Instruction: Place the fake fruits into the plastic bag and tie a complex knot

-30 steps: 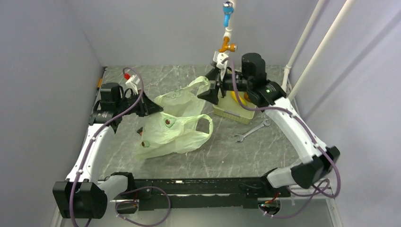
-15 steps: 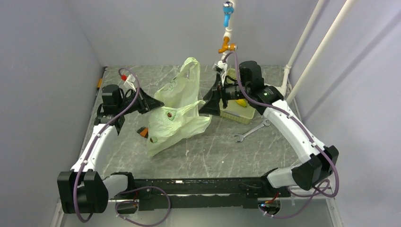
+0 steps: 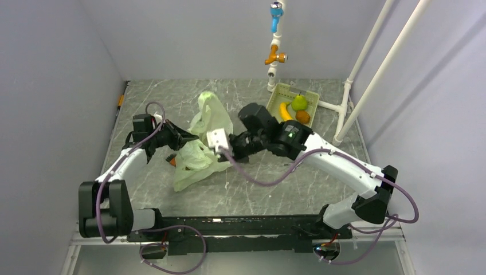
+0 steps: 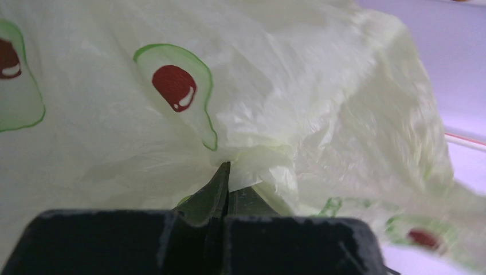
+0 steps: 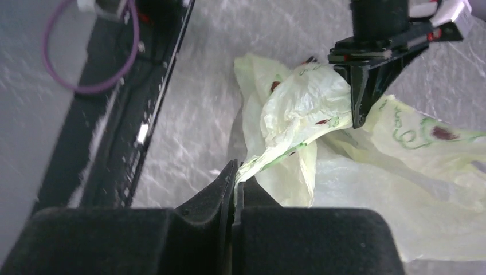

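Observation:
The plastic bag [image 3: 202, 134], pale green with avocado prints, is bunched up between both grippers at the table's left middle. My left gripper [image 3: 183, 139] is shut on a gathered fold of the bag [image 4: 252, 163], its jaws [image 4: 226, 175] pressed together. My right gripper [image 3: 222, 154] is shut on a twisted strand of the bag [image 5: 286, 150] right at its tips [image 5: 236, 172]. The left gripper [image 5: 360, 114] shows across from it, pinching the same film. The fake fruits, a yellow banana [image 3: 284, 111], a green round one [image 3: 299, 102] and an orange one [image 3: 302, 117], lie in the tray.
The pale green tray [image 3: 277, 93] sits at the back right by the white pipes [image 3: 344, 109]. A small orange-and-black block [image 3: 171, 162] lies just left of the bag. The black base rail [image 5: 143, 114] runs along the near edge.
The right arm swung from the tray down and left to the bag and shut on a strand of it. The bag was lowered and bunched. The left gripper stayed shut on it.

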Controlling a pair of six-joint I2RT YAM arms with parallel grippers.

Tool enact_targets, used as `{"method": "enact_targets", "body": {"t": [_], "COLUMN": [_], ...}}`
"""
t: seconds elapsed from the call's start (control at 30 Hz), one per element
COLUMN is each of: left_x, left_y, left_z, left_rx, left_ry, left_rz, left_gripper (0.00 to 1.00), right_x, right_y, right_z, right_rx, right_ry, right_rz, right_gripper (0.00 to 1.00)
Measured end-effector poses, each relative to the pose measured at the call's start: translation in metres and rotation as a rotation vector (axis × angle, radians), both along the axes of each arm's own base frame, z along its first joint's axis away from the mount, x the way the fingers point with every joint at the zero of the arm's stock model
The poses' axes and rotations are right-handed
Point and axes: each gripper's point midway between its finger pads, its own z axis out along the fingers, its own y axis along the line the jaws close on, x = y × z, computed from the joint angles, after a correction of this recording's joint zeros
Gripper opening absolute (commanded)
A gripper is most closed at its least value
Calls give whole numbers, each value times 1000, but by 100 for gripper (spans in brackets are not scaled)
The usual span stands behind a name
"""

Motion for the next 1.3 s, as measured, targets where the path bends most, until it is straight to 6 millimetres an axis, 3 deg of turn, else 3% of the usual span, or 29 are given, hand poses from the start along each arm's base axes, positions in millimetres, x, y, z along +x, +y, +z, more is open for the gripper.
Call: {"method": "enact_targets", "body": {"t": [0.2, 0.27, 0.33, 0.4, 0.5, 0.6, 0.67, 0.73, 0.83, 0.93, 1.07, 1.3], "left_x": [-2, -2, 1, 12, 27, 25, 16, 10, 1, -7, -16, -27], "left_y": [-5, -5, -3, 4, 9, 6, 2, -1, -5, -8, -13, -21], "left_z": [-40, -49, -55, -52, -31, -5, 8, 19, 24, 19, 17, 26], "left_rx": [-66, -74, -64, -37, 1, 34, 41, 43, 32, 11, -21, -60], "left_ry": [194, 231, 248, 215, 106, -25, -84, -139, -168, -163, -146, -165], "left_rz": [-14, -18, -8, 12, -13, -76, -117, -154, -192, -215, -244, -306], "left_gripper": [0, 0, 0, 0, 0, 0, 0, 0, 0, 0, 0, 0], "right_x": [-27, -36, -41, -48, -47, -8, 17, 29, 31, 38, 66, 120], "right_y": [-3, -10, -20, -25, -25, -28, -40, -56, -68, -74, -74, -60], "right_z": [-49, -79, -97, -95, -59, 8, 45, 81, 120, 136, 119, 27], "right_rx": [-203, -292, -354, -365, -294, -131, -35, 58, 173, 233, 217, 69], "right_ry": [-300, -363, -361, -333, -264, -202, -187, -176, -178, -182, -165, -18], "right_rz": [162, 215, 230, 214, 131, -72, -199, -293, -355, -398, -462, -506], "right_gripper": [0, 27, 71, 84, 90, 94, 94, 94, 95, 98, 100, 95]}}
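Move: The right hand still pinches a twisted strip of the plastic bag; the bag's loose far flap lies about 24 cm ahead, 3 cm left and 18 cm below it. The left gripper, pinching the gathered bag, is some 16 cm ahead, 9 cm left and 13 cm lower; the fruit crate stands roughly 36 cm ahead, 28 cm right and 26 cm below. From the left hand the flap is about 10 cm ahead, 7 cm right and 5 cm down. The right hand tugs its strip down and back about 10 cm, opens wide and lets go, then swings up over 20 cm and to the right before reaching forward and down towards the bag's far flap, turning some 30 degrees clockwise. The left fingers keep the gathered bag pinched throughout, dipping 5 cm, poking forward, then rising and easing back a few centimetres with a slight clockwise turn. ##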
